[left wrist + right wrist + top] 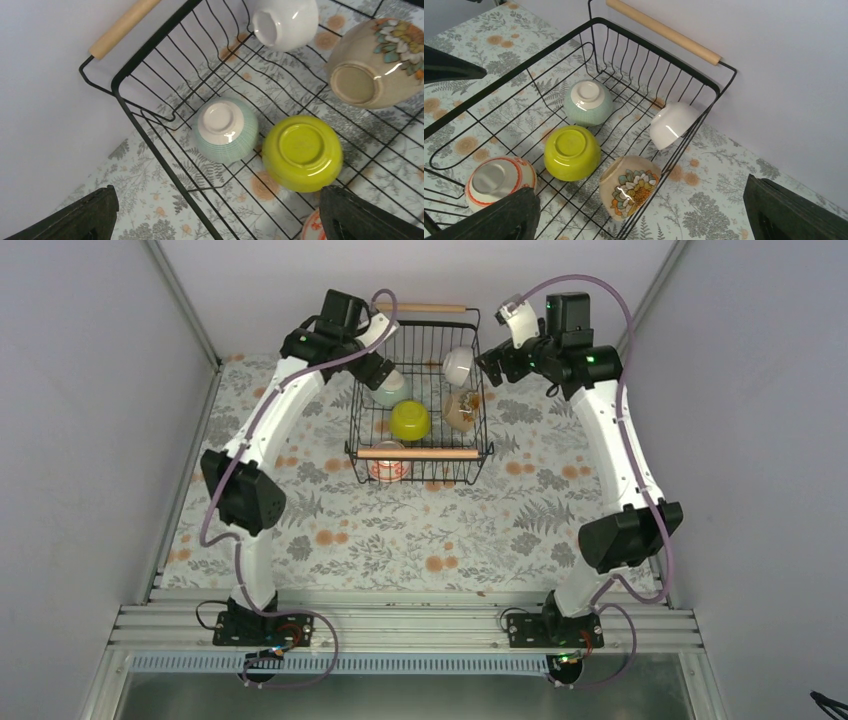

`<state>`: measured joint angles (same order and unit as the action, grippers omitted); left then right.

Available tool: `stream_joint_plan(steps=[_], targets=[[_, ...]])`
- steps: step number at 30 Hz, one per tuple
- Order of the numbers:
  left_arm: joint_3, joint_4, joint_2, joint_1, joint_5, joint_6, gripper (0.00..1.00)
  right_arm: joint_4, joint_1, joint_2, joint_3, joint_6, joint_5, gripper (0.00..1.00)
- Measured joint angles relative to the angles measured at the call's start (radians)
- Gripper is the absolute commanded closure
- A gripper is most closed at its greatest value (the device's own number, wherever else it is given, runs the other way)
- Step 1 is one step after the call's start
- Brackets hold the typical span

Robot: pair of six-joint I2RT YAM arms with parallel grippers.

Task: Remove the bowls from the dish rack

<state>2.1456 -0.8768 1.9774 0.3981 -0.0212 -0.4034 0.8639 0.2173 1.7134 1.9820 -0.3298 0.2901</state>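
Observation:
The black wire dish rack (415, 390) (150, 145) (524, 67) holds several bowls. A pale green bowl (226, 129) (588, 102) and a yellow-green bowl (302, 152) (572, 152) sit upside down. A white bowl (671, 125) and a tan flowered bowl (630, 186) lie tipped against the right side. A red-patterned bowl (499, 180) is near the front handle. My left gripper (383, 370) (220, 220) hangs open over the rack's left rim, above the green bowl. My right gripper (497, 362) (644, 215) hangs open above the rack's right rim, holding nothing.
The rack has a wooden handle at the back (420, 308) and one at the front (418, 453). It stands on a floral mat (400, 530) at the far end of the table. Grey walls close in the back and both sides.

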Motion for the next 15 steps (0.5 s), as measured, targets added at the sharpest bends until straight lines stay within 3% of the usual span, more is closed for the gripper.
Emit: stream_joint_plan(steps=[9, 15], targets=[[0.489, -0.319, 0.311, 0.069, 0.071, -0.115, 0.00, -0.007, 0.005, -0.053, -0.078, -0.027, -0.040, 0.00], [0.335, -0.415, 0.288, 0.122, 0.064, -0.167, 0.00, -0.027, 0.005, -0.090, -0.173, -0.042, -0.053, 0.00]])
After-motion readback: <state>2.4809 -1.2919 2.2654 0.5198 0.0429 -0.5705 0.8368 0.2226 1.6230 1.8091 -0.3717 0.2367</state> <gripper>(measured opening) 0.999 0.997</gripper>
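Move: The red-and-white bowl, near the rack's front end, lies about 16 cm back from the left hand, 4 cm to its right and some 24 cm below. The yellow bowl is about 7 cm back and 8 cm to the right of this hand, the green bowl about 1 cm back and 5 cm to the right, both about as low. From the right hand, the red-and-white bowl is some 12 cm back, 20 cm to the left and 31 cm below. Heading for the red-and-white bowl and touching nothing yet, the empty left hand edges slightly forward, shifts some 4 cm right, then sinks about 8 cm while drawing back ever faster. Its wrist tips further down, left side rising and turning a little clockwise, fingers staying wide open. The empty right hand eases down and back about 3 cm. ##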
